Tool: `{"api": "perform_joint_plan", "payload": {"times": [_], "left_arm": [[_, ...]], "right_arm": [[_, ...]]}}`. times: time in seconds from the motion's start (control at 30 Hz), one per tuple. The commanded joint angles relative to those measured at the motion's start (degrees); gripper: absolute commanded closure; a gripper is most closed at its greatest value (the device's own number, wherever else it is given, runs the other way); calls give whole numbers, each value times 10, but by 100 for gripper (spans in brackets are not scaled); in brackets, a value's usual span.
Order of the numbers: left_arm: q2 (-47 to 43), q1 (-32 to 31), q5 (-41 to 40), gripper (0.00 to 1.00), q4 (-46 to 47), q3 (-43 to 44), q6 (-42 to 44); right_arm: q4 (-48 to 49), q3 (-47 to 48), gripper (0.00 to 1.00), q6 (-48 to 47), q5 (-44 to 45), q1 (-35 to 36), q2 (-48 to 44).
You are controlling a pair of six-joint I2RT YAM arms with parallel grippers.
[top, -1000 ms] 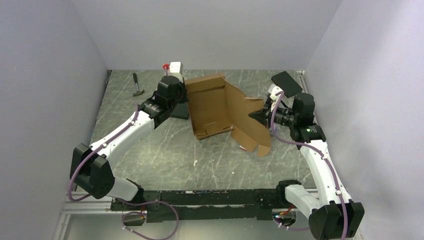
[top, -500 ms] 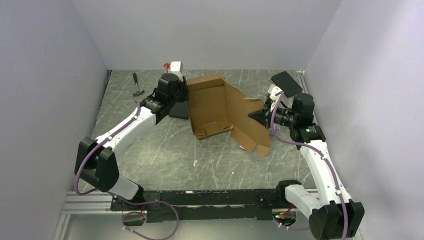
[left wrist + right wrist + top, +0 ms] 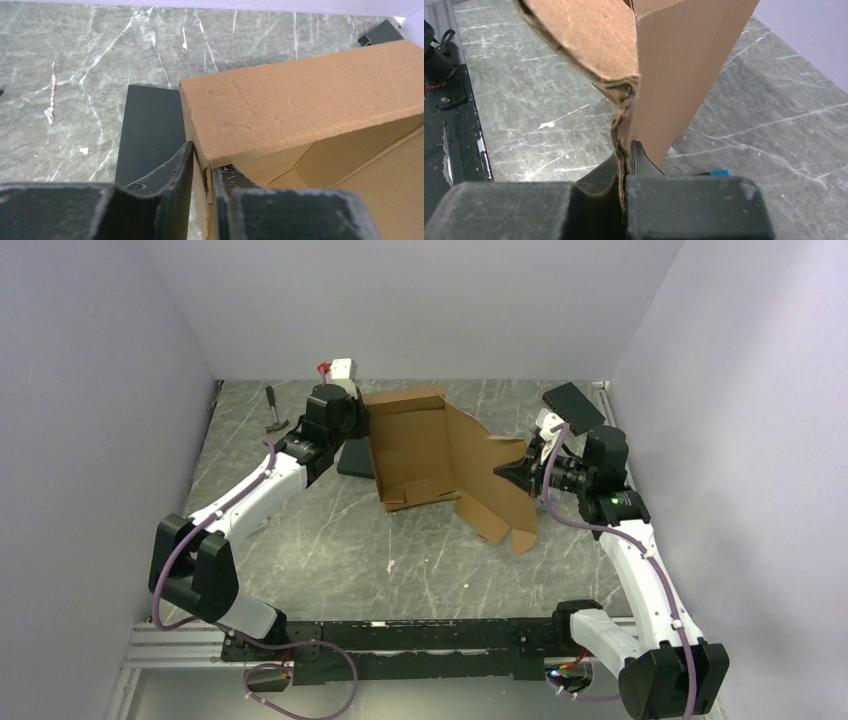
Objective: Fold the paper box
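Note:
The paper box (image 3: 420,445) is a half-formed brown cardboard mailer held up at the table's middle back. Its tray is on the left and its lid panel slopes down to the right. My left gripper (image 3: 358,425) is at the tray's far-left corner. In the left wrist view its jaws (image 3: 200,160) straddle the side wall of the box (image 3: 300,100) and pinch it. My right gripper (image 3: 508,468) is shut on the lid panel's right edge. In the right wrist view the cardboard (image 3: 684,60) rises straight out of the closed jaws (image 3: 626,150).
A flat black box (image 3: 355,458) lies on the marble just left of the tray, partly under my left gripper (image 3: 150,130). Another black box (image 3: 572,405) sits at the back right. A small hammer (image 3: 272,410) lies at the back left.
My left gripper and the tray end of the box have shifted left and toward the back wall. The lid panel's tilt has hardly changed. The right arm has hardly moved.

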Motion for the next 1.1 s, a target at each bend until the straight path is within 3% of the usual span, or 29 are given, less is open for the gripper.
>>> {"api": "perform_joint_plan", "payload": {"times": [0.0, 0.13, 0.4, 0.7, 0.93, 0.97, 1.07], "left_arm": [[-11, -1, -10, 83, 67, -5, -6], [-6, -6, -18, 100, 71, -3, -4], [-2, -25, -42, 100, 56, 12, 22], [-3, -48, -72, 100, 6, 37, 33], [-6, -50, -67, 100, -12, 43, 42], [-5, -50, -65, 100, -15, 45, 42], [-2, -50, -58, 100, -23, 53, 40]], "right_arm": [[21, -7, 100, 8, -38, 8, 4], [39, -14, 100, 28, -48, 9, 8], [47, -17, 98, 39, -50, 12, 12], [-35, 36, 42, -29, -16, 9, 9], [-161, 150, 6, -113, 41, 8, 24], [-179, 170, 1, -125, 50, 8, 26], [-232, 237, 0, -165, 65, 9, 42]]}}
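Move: At the left fingertips, already between the open pads, is the left wall's upper edge by the paper box's far-left corner, about 1 cm ahead and level. The black case lies flat some 22 cm below, about 3 cm to the left and level fore and aft; the hammer is roughly 18 cm left, 9 cm farther out and as low. The right hand already grips the right side panel's edge at its fingertips; the blue-ended marker lies some 25 cm below it, about 5 cm ahead and 3 cm left, the small plastic bag as low, about 5 cm ahead and 11 cm right. Closing on the box wall beside the far-left corner, the left fingers pinch the cardboard, then ease about 2 cm to the right and slightly back with it, rolling some 5 degrees. The right hand keeps its hold at first, drifting about 1 cm left, then opens wide to let go of the side panel and rises about 5 cm, backing slightly right as its fingers tip a little downward. ##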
